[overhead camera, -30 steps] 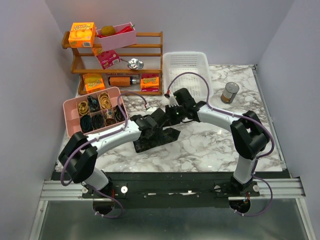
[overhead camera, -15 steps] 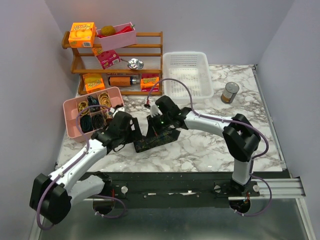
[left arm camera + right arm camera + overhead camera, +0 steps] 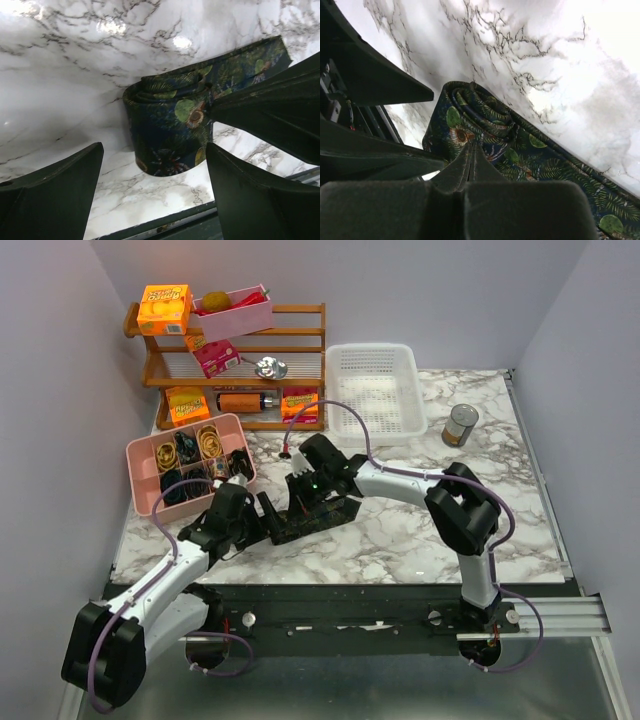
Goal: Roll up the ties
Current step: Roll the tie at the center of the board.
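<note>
One of the ties (image 3: pixel 335 512), dark fabric with green leaves and flowers, lies on the marble table (image 3: pixel 420 530); its left end is wound into a loose roll (image 3: pixel 167 100). My left gripper (image 3: pixel 265 520) is open, its fingers (image 3: pixel 60 190) standing either side of that rolled end (image 3: pixel 480 107) without touching it. My right gripper (image 3: pixel 303 502) is shut, with its tips (image 3: pixel 470 147) pressed down on the flat fabric just behind the roll. It shows as a dark wedge (image 3: pixel 270 110) in the left wrist view. No fabric is visible between its pads.
A pink divided box (image 3: pixel 140 455) of small rolled things stands left of the arms. Behind are a wooden shelf (image 3: pixel 300 340) with boxes, a white basket (image 3: pixel 375 390) and a tin can (image 3: pixel 460 425). The table's near edge (image 3: pixel 150 222) is right by the roll.
My left arm drew back toward the near left and its gripper opened wide at the tie's rolled end. The right gripper slid left along the tie, staying shut.
</note>
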{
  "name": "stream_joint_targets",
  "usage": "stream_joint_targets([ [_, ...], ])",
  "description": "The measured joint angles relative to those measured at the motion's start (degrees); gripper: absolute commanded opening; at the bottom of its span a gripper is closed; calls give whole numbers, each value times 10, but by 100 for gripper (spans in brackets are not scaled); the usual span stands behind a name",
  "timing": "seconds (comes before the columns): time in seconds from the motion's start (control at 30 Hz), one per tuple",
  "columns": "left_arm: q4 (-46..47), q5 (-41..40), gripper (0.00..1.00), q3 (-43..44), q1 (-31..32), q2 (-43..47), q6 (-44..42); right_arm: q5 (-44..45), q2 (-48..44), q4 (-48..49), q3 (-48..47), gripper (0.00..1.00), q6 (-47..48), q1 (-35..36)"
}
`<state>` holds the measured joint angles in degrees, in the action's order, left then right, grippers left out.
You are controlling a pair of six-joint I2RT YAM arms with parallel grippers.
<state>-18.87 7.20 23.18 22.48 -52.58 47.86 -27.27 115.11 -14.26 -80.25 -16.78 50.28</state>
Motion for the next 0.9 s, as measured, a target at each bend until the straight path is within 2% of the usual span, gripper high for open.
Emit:
stream_joint_targets([
  [0.5, 146, 39, 81, -65, -32, -24, 26, 10, 16, -8, -5, 1, 8, 0],
  [0.9, 273, 87, 66, -124, -45, -30, 49, 13, 26, -8, -10, 1, 8, 0],
])
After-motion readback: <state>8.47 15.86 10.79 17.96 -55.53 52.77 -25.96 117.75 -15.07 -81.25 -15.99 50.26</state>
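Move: The rolled end of the tie is about 4 cm to the right of the open left hand, a centimetre ahead and some 2 cm lower. From the closed right fingertips it lies roughly 3 cm left, 2 cm back and 1 cm lower. The tie's flat stretch runs off rightward, its middle some 15 cm right of the left hand and 2 cm farther out; the pink cord box is about 18 cm left and 13 cm ahead of that hand. With its shut fingertips staying against the right part of the tie's coil, the right hand sinks about 2 cm to steady it. The left hand eases forward, right and slightly down, about 2.5 cm in all, bringing its fingers around the coil; its wrist rolls left side down some 15 degrees as the fingers close partway. ##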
